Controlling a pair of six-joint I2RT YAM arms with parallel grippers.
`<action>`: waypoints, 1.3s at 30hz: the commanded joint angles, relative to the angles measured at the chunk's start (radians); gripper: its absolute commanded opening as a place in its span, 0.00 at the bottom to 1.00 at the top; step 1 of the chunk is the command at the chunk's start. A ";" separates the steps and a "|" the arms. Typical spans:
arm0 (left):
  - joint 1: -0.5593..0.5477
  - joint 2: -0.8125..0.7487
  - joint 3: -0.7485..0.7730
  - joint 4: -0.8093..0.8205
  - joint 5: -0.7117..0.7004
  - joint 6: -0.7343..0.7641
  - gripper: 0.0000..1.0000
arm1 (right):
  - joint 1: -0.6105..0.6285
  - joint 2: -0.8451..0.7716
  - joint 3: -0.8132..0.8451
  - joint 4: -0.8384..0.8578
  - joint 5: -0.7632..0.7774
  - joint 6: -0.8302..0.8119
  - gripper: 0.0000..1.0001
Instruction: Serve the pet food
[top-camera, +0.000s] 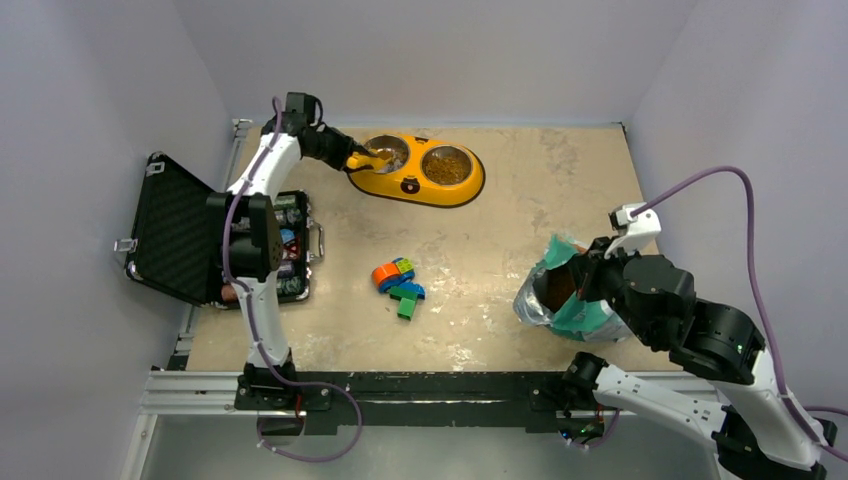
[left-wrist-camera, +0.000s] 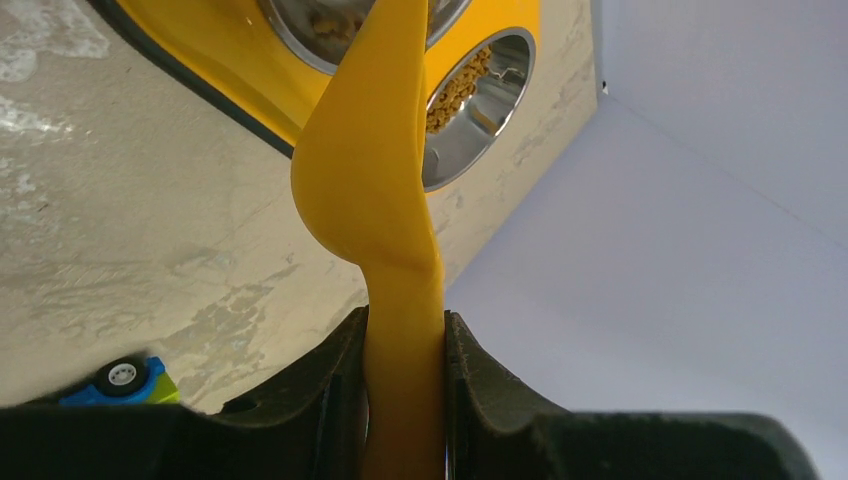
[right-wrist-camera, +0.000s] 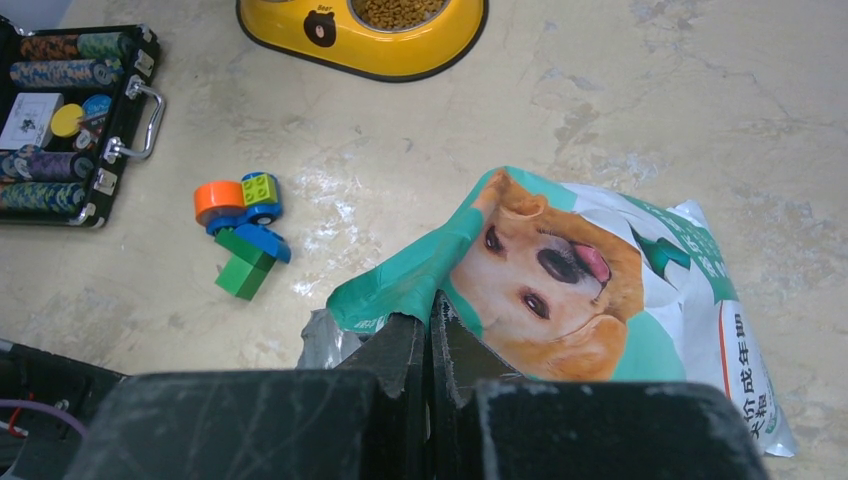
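A yellow double-bowl feeder stands at the back of the table. Brown pet food fills its right bowl, and some lies in the left bowl. My left gripper is shut on the handle of a yellow scoop, whose head hangs over the left bowl. In the left wrist view, kibble shows in the steel bowl past the scoop. The teal and white bag with a golden dog lies at the right. My right gripper is shut on the bag's folded rim, holding its mouth up.
Colourful toy blocks lie in the middle of the table. An open black case with chips stands at the left edge under the left arm. Grey walls close in the back and both sides.
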 joint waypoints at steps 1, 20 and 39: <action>0.001 0.041 0.135 -0.225 -0.052 -0.005 0.00 | 0.007 0.012 0.047 0.079 0.032 0.005 0.00; -0.056 0.088 0.470 -0.478 -0.180 0.030 0.00 | 0.007 0.046 0.072 0.100 -0.012 -0.050 0.00; -0.331 -0.736 -0.352 -0.336 0.058 0.502 0.00 | 0.007 0.270 0.067 0.286 -0.264 -0.156 0.00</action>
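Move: Scoop in its fingers, the left hand stands short of the left bowl, which lies about 8 cm ahead, 7 cm to its right and 13 cm below. The right bowl is some 23 cm right and 5 cm ahead; the toy blocks lie 26 cm back and 12 cm right, both similarly low. For the right hand, holding the food bag's mouth, the scoop is about 38 cm ahead, 41 cm left and 20 cm lower. Tilting a little further over the left bowl, the left hand keeps its grip on the scoop and finishes tipping, lifts a couple of centimetres, then sweeps quickly back some 22 cm, rising and swinging clockwise, away from the bowls towards the bag side. Late on, the right hand, still pinching the bag's rim, draws it about 7 cm left and slightly down. ##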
